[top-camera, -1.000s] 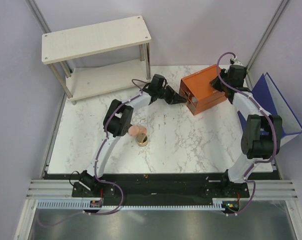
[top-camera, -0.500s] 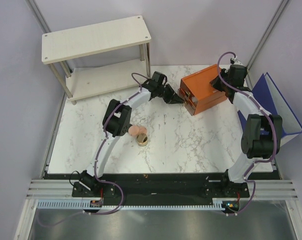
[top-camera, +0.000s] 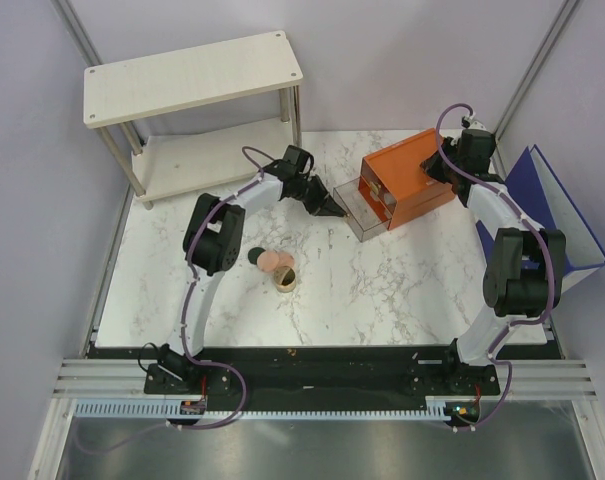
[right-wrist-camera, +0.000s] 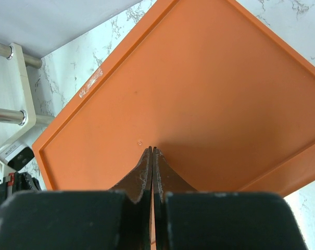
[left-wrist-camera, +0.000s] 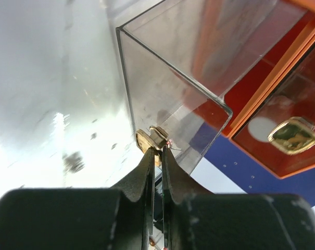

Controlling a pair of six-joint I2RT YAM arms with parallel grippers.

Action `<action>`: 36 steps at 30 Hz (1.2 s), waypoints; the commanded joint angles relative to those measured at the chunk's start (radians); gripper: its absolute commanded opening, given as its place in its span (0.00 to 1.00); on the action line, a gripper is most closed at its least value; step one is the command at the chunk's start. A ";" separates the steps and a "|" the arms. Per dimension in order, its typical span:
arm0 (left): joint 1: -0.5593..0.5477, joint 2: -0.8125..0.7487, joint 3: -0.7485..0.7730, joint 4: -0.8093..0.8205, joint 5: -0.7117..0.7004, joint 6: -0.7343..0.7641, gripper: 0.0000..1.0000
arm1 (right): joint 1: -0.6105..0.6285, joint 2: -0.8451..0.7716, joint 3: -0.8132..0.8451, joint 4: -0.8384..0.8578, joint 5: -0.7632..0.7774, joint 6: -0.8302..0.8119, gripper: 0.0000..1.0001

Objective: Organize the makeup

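Note:
The clear drawer (top-camera: 360,213) stands pulled partway out of the orange drawer box (top-camera: 407,180). My left gripper (top-camera: 334,210) is shut on the drawer's small gold knob (left-wrist-camera: 147,139), with the clear drawer wall (left-wrist-camera: 167,67) right ahead of the left gripper (left-wrist-camera: 158,152). My right gripper (top-camera: 440,172) is shut, and in its own view the right gripper (right-wrist-camera: 152,149) has its tips against the box's orange top (right-wrist-camera: 199,94). On the marble lie four pieces of makeup: two peach-pink discs (top-camera: 272,260), a dark green disc (top-camera: 254,257) and a gold-rimmed jar (top-camera: 285,279).
A white two-tier shelf (top-camera: 197,80) stands at the back left. A blue bin (top-camera: 552,210) leans at the right edge. A second clear-fronted drawer with a gold knob (left-wrist-camera: 292,135) sits shut in the box.
My left gripper has drawn back to the left with the knob, sliding the clear drawer out of the box. The arm's shift uncovered the dark green disc. The right arm has not moved.

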 commanded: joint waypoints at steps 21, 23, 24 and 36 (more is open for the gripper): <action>0.121 -0.165 -0.204 -0.210 -0.149 0.299 0.06 | 0.001 0.124 -0.113 -0.298 0.041 -0.039 0.00; 0.121 -0.176 -0.168 -0.204 -0.146 0.350 0.16 | 0.003 0.122 -0.115 -0.298 0.042 -0.042 0.00; 0.121 -0.180 -0.154 -0.197 -0.140 0.365 0.20 | 0.001 0.122 -0.117 -0.298 0.044 -0.042 0.00; 0.147 -0.346 -0.048 -0.300 -0.260 0.609 0.66 | 0.003 0.107 -0.123 -0.301 0.048 -0.044 0.00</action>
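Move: The gold knob of the lower drawer is already pinched between the left fingers, with the drawer partly pulled out. The upper drawer's knob lies about 8 cm to the right, 3 cm ahead and 7 cm higher; the orange box's middle is some 17 cm right and 7 cm ahead. The pink discs lie roughly 16 cm left and 13 cm back. From the right hand, the lower knob is about 21 cm left, 7 cm back and 10 cm below. The lower drawer's knob, still pinched, is drawn about 6 cm to the left and slightly back, out from the orange box, slowing on the way. Then the left fingers open wide and let go, and the hand moves off another 5 cm or so left, also forward and up, tilting its fingers further down. The right hand stays in place with shut fingertips on the box's top. ##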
